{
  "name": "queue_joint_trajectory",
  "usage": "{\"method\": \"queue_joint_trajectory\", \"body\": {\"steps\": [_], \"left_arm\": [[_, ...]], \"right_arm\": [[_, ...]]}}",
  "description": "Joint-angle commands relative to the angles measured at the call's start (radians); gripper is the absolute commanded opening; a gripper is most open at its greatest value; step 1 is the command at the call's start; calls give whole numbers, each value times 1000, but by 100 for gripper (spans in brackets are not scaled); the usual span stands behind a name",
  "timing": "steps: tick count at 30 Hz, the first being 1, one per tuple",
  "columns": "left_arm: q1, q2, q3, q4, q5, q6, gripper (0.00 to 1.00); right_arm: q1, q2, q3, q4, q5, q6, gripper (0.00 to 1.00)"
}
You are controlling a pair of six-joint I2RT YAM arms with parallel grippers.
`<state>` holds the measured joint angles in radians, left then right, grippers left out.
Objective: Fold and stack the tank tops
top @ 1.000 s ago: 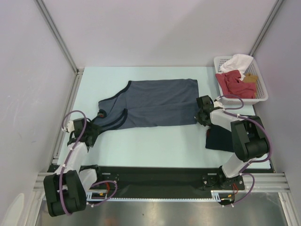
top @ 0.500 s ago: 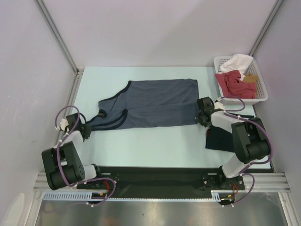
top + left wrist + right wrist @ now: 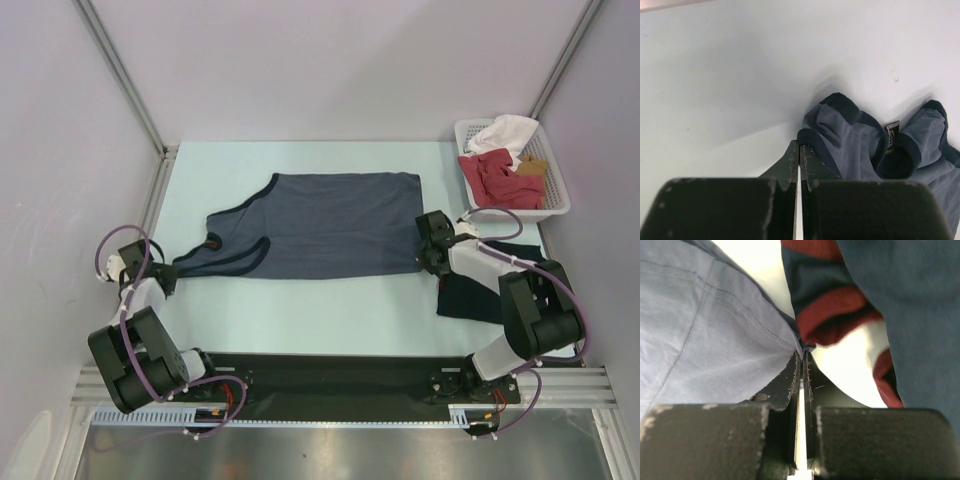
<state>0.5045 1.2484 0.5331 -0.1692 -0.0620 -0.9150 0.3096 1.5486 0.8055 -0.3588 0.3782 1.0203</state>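
Note:
The slate-blue tank top (image 3: 330, 225) lies spread flat across the middle of the table, straps to the left. My left gripper (image 3: 170, 272) is shut on the end of its near shoulder strap. In the left wrist view the dark-trimmed strap (image 3: 850, 145) bunches right at the closed tips of that gripper (image 3: 800, 146). At the tank top's near right hem corner my right gripper (image 3: 425, 260) is shut on the cloth. The right wrist view has the hem (image 3: 705, 325) pinched in its tips (image 3: 803, 354). The navy tank top (image 3: 470, 295) with reddish trim (image 3: 840, 305) lies folded under my right arm.
A white basket (image 3: 553, 205) at the back right holds a red garment (image 3: 495, 178) and a white garment (image 3: 508, 132). Enclosure walls and metal posts ring the table. My left arm sits at the table's left edge.
My left gripper has shut on the strap and drawn it left, stretching the slate-blue tank top out. The right gripper has stayed shut on the hem corner.

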Motion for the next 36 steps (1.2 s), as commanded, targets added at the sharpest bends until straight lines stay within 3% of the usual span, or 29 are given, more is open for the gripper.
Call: {"method": "queue_joint_trajectory", "body": {"steps": [1,6,12,13,15,16,19,21,23,28,36], "left_arm": [[19,-41,42,-15,-88,30,0],[20,-40,48,-61,-117,15,1],[26,-52,51,-78,-142,16,14],[26,-58,51,-79,-142,21,26],[28,-72,53,-69,-130,47,49],[28,-76,57,-73,-134,45,56],[29,-102,67,-87,-157,53,83],[28,-119,77,-99,-168,60,94],[28,-124,103,-118,-174,67,99],[28,-72,157,-162,-165,93,100],[22,-17,47,-36,-7,96,99]], "right_arm": [[25,-74,-11,-100,85,11,0],[54,-124,-42,-149,61,40,0],[80,-201,-123,-180,71,104,8],[82,-218,-137,-172,74,109,22],[92,-270,-158,-170,99,118,36],[94,-286,-157,-180,108,113,43],[95,-324,-131,-204,149,87,47],[94,-331,-89,-216,175,61,48],[94,-326,-51,-235,189,15,50],[89,-288,46,-220,206,-72,50],[124,-262,-28,-94,56,-82,50]]}}
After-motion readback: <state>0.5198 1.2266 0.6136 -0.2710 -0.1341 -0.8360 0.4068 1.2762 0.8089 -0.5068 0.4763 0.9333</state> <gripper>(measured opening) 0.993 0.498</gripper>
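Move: Both hands already pinch the near edge of the spread grey tank top: the left its strap end, the right its hem corner. The right's set-down spot is bare table about 7 cm back, 2 cm below; the folded black tank top lies roughly 17 cm to its right and 4 cm back, the basket 21 cm right and 23 cm ahead. The left's spot is some 2 cm back, 1 cm left and 3 cm below, with the neck label about 9 cm right and 7 cm ahead of the hand. Still pinching the grey tank top, both hands drag its near edge back towards the robot, the right by about 7 cm, the left only about 2. Then the fingers open and let go, the right's halfway, the left's fully. The right hand rises some 7 cm while going forward about 5 over the hem corner; the left lifts about 4 cm, then sinks back some 2 over the strap end. ##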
